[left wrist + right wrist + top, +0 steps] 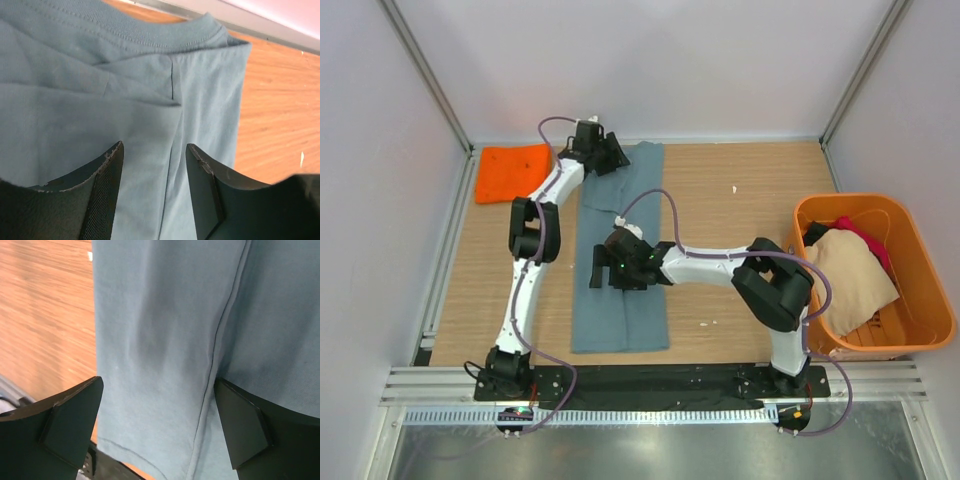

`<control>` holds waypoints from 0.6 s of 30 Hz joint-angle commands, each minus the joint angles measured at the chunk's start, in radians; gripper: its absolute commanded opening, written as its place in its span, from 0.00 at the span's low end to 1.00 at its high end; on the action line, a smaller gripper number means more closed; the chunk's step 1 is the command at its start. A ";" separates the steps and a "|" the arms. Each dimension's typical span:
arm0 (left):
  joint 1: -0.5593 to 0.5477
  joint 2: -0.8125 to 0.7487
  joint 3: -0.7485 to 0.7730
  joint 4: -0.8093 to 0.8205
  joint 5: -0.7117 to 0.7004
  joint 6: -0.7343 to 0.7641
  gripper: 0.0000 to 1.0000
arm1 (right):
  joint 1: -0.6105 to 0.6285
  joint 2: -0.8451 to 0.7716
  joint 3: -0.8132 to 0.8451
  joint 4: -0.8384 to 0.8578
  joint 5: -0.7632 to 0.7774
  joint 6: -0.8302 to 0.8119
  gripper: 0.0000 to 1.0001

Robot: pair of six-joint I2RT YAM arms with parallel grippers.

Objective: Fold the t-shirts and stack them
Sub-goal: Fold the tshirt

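Note:
A dusty grey-blue t-shirt [625,315] lies folded into a long narrow strip running from the back of the table to its front edge. My left gripper [607,153] hovers over the far, collar end of the strip. Its fingers stand apart with flat cloth [150,100] showing between them [154,146], and nothing is pinched. Over the middle of the strip, my right gripper [603,266] is open wide, just above the cloth [165,330] near its left edge [159,381]. A bright orange t-shirt [513,171] lies folded at the back left.
An orange plastic tub [915,335] stands at the right, holding a beige shirt [850,275], a red one [868,240] and something dark. Bare wooden table [740,200] lies between the strip and the tub. White walls enclose the table.

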 commanded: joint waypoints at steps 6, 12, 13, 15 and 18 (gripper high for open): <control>0.066 -0.426 -0.115 -0.129 0.054 0.058 0.55 | 0.013 0.013 0.277 -0.414 0.251 -0.240 1.00; 0.067 -0.786 -0.363 -0.194 0.048 0.075 0.55 | 0.012 -0.145 0.235 -0.531 0.334 -0.304 1.00; 0.066 -0.836 -0.428 -0.194 0.036 0.077 0.55 | 0.010 -0.166 0.212 -0.536 0.340 -0.310 1.00; 0.067 -0.944 -0.641 -0.195 0.020 0.070 0.55 | 0.004 -0.206 0.141 -0.557 0.378 -0.295 1.00; 0.060 -1.089 -0.868 -0.273 0.034 0.061 0.53 | -0.026 -0.273 0.046 -0.580 0.307 -0.348 1.00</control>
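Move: The blue-grey t-shirt lies as a long narrow strip, its middle roughly 27 cm back of the left hand and 4 cm below. The folded-in sleeve flap is about 4 cm left and 6 cm back of that hand, and the folded orange shirt some 24 cm left and 4 cm back. From the right hand the strip's middle is about 8 cm ahead, 4 cm right and 3 cm down; its right edge is some 13 cm right, level with that hand. The left hand pulls away from the collar end of the blue-grey t-shirt, its half-open fingers empty, climbing about 29 cm while backing 19 cm and drifting 8 cm left, the fingers tipping up late in the lift. The right hand, wide open, crosses from the strip's left half over the centre line onto its right half, about 10 cm to the right and 6 cm up, while its fingers swing some 25 degrees from slanting left to point more nearly straight down. ##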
